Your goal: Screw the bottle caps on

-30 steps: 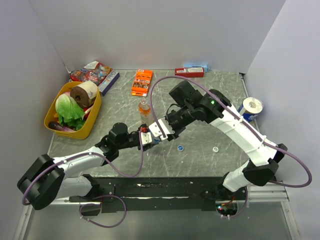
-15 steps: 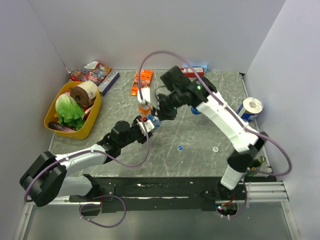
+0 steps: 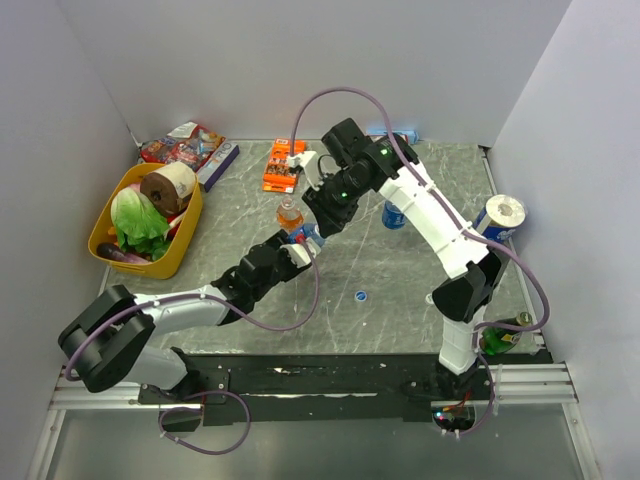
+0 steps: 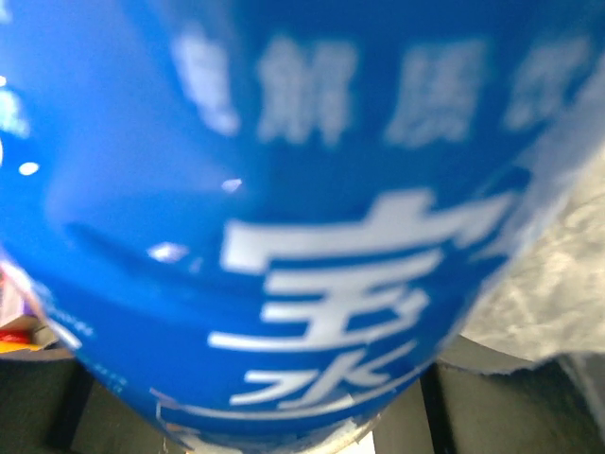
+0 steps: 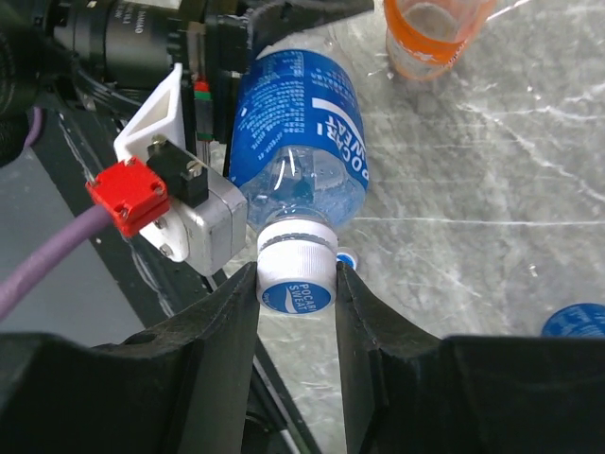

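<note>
A short bottle (image 5: 301, 123) with a blue label lies tilted off the table, and my left gripper (image 3: 298, 248) is shut on its body. That label (image 4: 284, 208) fills the left wrist view and hides the fingers. A whitish bottle cap (image 5: 296, 272) with a blue top sits on the bottle's neck. My right gripper (image 5: 296, 280) is shut on this cap, a finger against each side. The taller bottle (image 3: 288, 214) with orange liquid stands uncapped just beyond. A second blue-labelled bottle (image 3: 393, 214) stands to the right. One blue cap (image 3: 359, 296) lies loose on the table.
A yellow basket (image 3: 105, 215) with lettuce and a paper roll stands at the left. Snack packs (image 3: 185, 145), a flat orange box (image 3: 283, 165) and a red carton (image 3: 380, 145) line the back edge. A toilet roll (image 3: 500, 213) is at the right.
The left gripper carried the blue-labelled bottle farther back, toward the orange bottle. The right arm swung left and back with it, its gripper staying at the bottle's neck.
</note>
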{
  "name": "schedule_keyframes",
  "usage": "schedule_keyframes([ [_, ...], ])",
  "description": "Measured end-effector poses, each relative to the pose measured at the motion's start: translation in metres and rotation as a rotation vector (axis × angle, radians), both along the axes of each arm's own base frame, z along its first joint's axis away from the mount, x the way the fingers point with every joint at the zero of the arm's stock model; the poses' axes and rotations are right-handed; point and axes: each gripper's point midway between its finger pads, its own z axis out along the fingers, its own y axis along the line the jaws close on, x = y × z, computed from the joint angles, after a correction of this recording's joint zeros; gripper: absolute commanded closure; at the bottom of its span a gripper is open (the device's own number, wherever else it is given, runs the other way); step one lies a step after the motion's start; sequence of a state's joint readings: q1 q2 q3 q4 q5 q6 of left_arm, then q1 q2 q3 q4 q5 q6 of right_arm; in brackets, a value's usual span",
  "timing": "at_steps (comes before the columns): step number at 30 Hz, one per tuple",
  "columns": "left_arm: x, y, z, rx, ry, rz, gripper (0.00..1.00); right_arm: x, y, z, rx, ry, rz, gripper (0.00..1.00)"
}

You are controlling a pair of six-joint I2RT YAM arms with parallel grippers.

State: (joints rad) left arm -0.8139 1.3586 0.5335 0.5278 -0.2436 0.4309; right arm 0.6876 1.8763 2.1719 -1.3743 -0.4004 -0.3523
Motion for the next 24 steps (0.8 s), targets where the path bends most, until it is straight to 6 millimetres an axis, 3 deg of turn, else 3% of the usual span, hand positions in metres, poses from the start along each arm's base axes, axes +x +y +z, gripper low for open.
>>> schedule_keyframes([
  [4,0.003,0.005,-0.001,0.025,-0.012,0.019,0.99,0.002,0.0,-0.004,0.005,0.028,-0.019,0.68],
  [7,0.002,0.004,-0.002,0.014,-0.001,0.01,0.99,0.002,0.0,-0.003,0.006,0.025,-0.017,0.54],
  [8,0.002,0.002,-0.002,0.003,0.008,0.004,0.99,0.003,0.0,-0.002,0.008,0.022,-0.016,0.45],
  [14,-0.008,-0.011,-0.009,-0.073,0.087,-0.07,0.99,-0.007,0.01,0.002,0.037,0.038,0.011,0.21],
  [19,-0.015,-0.021,-0.01,-0.146,0.148,-0.124,0.99,-0.016,0.011,0.016,0.08,0.033,0.025,0.09],
  [24,-0.026,-0.026,-0.003,-0.221,0.196,-0.22,0.99,-0.022,0.003,0.039,0.131,-0.02,0.04,0.1],
])
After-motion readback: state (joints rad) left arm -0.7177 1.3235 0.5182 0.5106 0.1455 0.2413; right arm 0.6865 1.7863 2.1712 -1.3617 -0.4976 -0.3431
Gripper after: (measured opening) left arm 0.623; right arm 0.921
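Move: The white bottle cap is already between the right fingers, at that hand's fingertips. Seen from the left gripper, which grips the bottle's body, it is about 11 cm higher, 7 cm to the right and 2 cm nearer the base. From the right hand, the orange-labelled bottle stands some 9 cm ahead, 6 cm left and 14 cm lower; the loose blue cap lies roughly 9 cm right, 2 cm back and 24 cm below. Hold the right fingers on the cap briefly, then open them wide and lift that hand about 4 cm, easing 2 cm back, so they come free of the cap. Keep the left grip on the bottle's body; draw it back and to the right, 2 to 3 cm each way, after a slight dip, turning the wrist clockwise and bringing the bottle some 15 degrees more upright. ##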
